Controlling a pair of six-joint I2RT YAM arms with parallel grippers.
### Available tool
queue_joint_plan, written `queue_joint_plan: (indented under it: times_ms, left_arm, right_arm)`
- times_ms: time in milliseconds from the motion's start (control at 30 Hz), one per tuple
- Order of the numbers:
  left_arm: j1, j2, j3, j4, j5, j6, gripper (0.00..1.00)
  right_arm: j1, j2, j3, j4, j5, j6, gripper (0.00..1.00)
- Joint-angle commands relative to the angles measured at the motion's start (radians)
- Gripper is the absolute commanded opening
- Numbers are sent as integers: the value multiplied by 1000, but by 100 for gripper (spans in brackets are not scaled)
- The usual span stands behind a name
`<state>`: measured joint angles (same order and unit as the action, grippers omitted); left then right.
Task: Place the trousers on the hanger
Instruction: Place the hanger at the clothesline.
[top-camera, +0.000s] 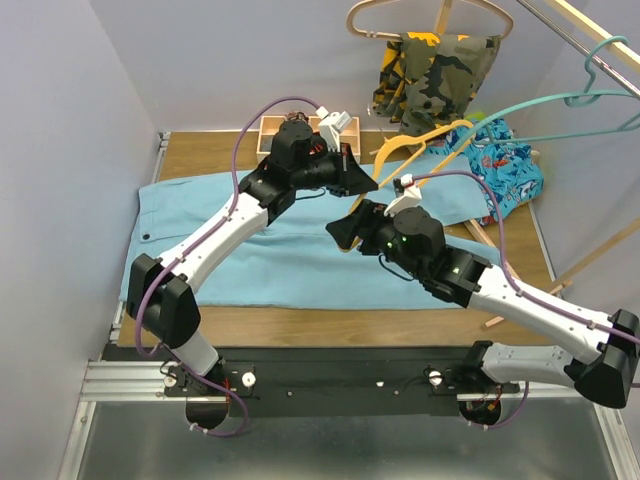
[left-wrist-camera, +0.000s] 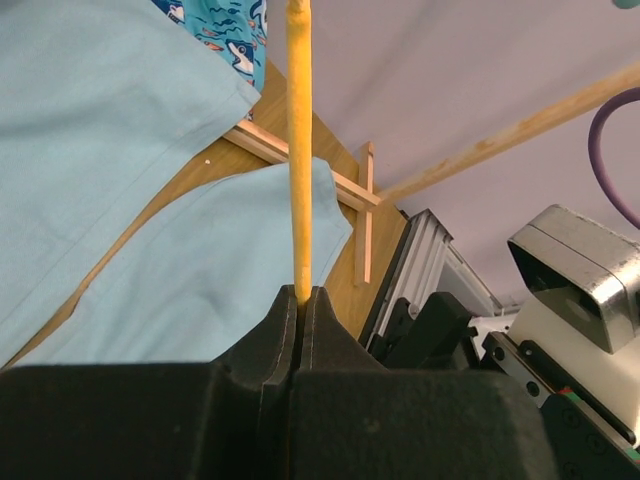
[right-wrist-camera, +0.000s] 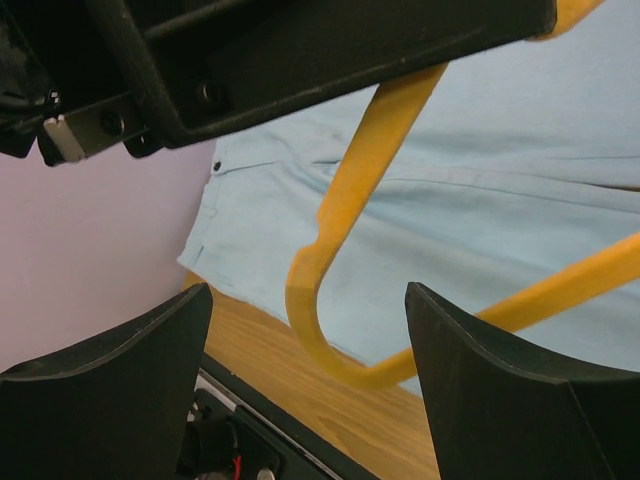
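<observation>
The light sky-blue trousers (top-camera: 300, 250) lie spread flat on the wooden table; they also show in the left wrist view (left-wrist-camera: 120, 150) and the right wrist view (right-wrist-camera: 500, 170). The teal hanger (top-camera: 560, 100) hangs on the rack at the upper right, away from both grippers. My left gripper (top-camera: 362, 180) (left-wrist-camera: 300, 295) is shut on a yellow hanger (top-camera: 432, 134) (left-wrist-camera: 298, 150) and holds it above the trousers. My right gripper (top-camera: 343, 232) (right-wrist-camera: 308, 292) is open, its jaws on either side of the yellow hanger's rounded corner (right-wrist-camera: 345, 190) without touching it.
A camouflage garment (top-camera: 435, 75) hangs on a pale wooden hanger (top-camera: 420, 15) at the back. A blue shark-print cloth (top-camera: 510, 165) lies at the right. A small wooden box (top-camera: 290, 130) stands behind the left arm. The rack's wooden rod (top-camera: 590, 40) and struts (top-camera: 600, 255) stand at the right.
</observation>
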<state>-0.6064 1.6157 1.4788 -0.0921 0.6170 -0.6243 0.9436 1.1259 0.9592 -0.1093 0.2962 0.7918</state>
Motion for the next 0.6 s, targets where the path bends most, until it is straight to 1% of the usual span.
queue_joint_plan:
  times_ms: [0,100,200,300,333,400,433,500,533,567]
  left_arm:
    - [-16,-69,-20,45,-40,-28,0]
    - [-21,-82,-43,45,-46,-32,0]
    - [-33,-92,-57,51,-54,-41,0]
    - [-47,-103,-63,55,-65,-51,0]
    - [-50,-111,-67,57,-66,-52,0]
    - [-56,-115,-77,64,-69,-60,0]
    - [-58,-126,-90,68,-71,-67,0]
    - [-58,-135,-100,77,-80,-71,0]
    - [-56,-140,-101,77,-80,-71,0]
    - [-56,-143,-103,77,-82,-71,0]
  right_arm:
    - [9,29,42,42,41,-20,86]
    - [11,35,47,46,41,-20,85]
    - [9,49,42,54,34,-17,81]
    - [11,69,42,60,18,-16,69]
    - [11,72,46,63,17,-14,62]
    - [12,84,49,66,17,-13,57]
    - [12,89,50,68,20,-12,51]
    - [11,101,55,72,26,-3,44]
    - [12,106,56,77,30,-2,32]
    - [11,110,62,79,37,6,25]
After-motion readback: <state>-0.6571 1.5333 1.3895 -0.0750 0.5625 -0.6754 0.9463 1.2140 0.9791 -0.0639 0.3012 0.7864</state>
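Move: The yellow hanger's near end already lies between the right hand's wide-open fingers, some 1 cm ahead of the hand point, 2 cm to its left and 1 cm below. The left fingers gripping the hanger are about 8 cm ahead, 4 cm right and 4 cm up from the right hand; the trousers' middle lies roughly 3 cm back, 9 cm left and 28 cm down. From the left hand, the hanger's near end is about 10 cm back, 6 cm left and 5 cm below. The right fingers close around the near end of the yellow hanger, going from wide open to less than half open, as that hand eases about 2 cm left and forward, then sinks some 1.5 cm; firm contact can't be made out yet. The left hand keeps its pinch on the hanger and draws it about 3 cm back towards the robot, wrist almost unturned. ##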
